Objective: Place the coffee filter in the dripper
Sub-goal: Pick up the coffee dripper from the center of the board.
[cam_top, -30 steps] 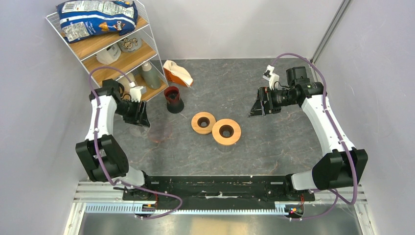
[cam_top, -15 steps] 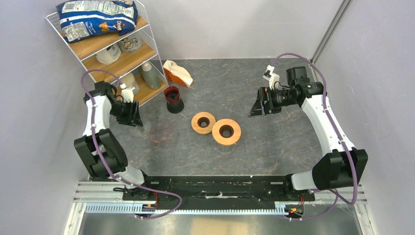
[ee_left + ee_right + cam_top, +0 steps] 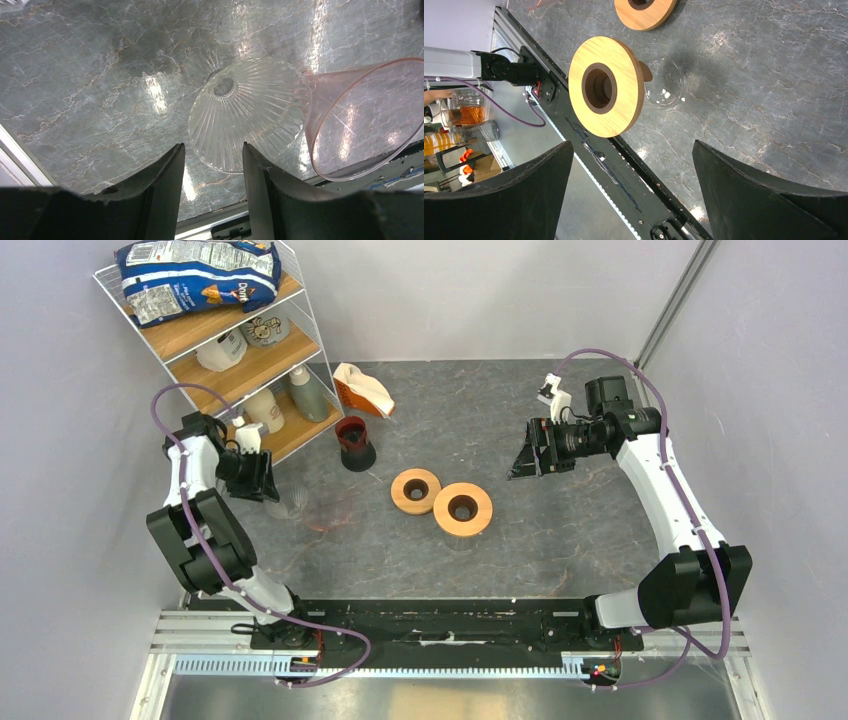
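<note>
The dripper (image 3: pixel 462 508) stands mid-table as a light wooden ring; in the right wrist view its clear glass cone (image 3: pixel 665 89) shows under the ring (image 3: pixel 606 85). The coffee filter is the ribbed clear cone by my left gripper; white papers stick out only of the orange-and-white packet (image 3: pixel 362 390). My left gripper (image 3: pixel 252 478) (image 3: pixel 212 150) is open and holds nothing. The loose ribbed clear glass cone (image 3: pixel 250 115) lies just past its fingertips. My right gripper (image 3: pixel 528 462) (image 3: pixel 633 150) hangs wide open, right of the dripper and apart from it.
A bare wooden ring (image 3: pixel 415 490) touches the dripper's left side. A pink clear funnel (image 3: pixel 328 508) (image 3: pixel 360 120) lies beside the ribbed cone. A dark red and black cup (image 3: pixel 353 443) stands behind. The wire shelf (image 3: pixel 230 340) with bottles and a chip bag fills the far left.
My left arm has drawn back leftward toward the shelf, away from the ribbed glass cone, which stays on the table. The right arm has not moved.
</note>
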You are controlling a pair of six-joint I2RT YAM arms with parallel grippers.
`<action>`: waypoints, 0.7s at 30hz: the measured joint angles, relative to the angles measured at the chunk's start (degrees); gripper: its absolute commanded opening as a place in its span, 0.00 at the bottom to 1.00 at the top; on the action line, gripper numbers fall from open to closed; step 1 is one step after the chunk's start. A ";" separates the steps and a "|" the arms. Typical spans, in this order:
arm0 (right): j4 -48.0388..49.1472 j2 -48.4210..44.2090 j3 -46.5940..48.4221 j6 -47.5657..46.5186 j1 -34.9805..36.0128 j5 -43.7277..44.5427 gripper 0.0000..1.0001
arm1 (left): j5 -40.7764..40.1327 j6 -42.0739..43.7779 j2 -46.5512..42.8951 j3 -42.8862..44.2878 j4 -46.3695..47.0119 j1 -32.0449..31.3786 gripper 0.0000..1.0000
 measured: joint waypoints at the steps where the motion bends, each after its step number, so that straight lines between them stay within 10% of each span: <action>1: -0.02 -0.02 0.00 0.00 0.00 0.00 0.97 | 0.04 0.00 0.37 -0.26 0.55 -0.02 0.52; 21: -0.79 -0.24 0.00 0.46 0.00 0.02 0.97 | 1.22 -1.90 3.04 -3.43 4.13 -0.07 0.02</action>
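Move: The clear ribbed dripper stands about 5 cm to the left gripper's right and 1 cm back, its middle some 6 cm below; its near rim is almost under the fingers. The pink dripper stands close beyond it, about 14 cm right of the hand and 3 cm back, and the red-and-black cup 20 cm right and 12 cm ahead. From the right hand the clear dripper lies roughly 54 cm left, 7 cm back, 18 cm lower. Lower the left gripper about 3 cm, nearly straight down, with its half-open fingers pointing at the table, so that they straddle the left part of the clear dripper's rim. Begin closing on the way down, then shut them almost fully to pinch the thin wall, easing barely half a centimetre to the right at the end. ##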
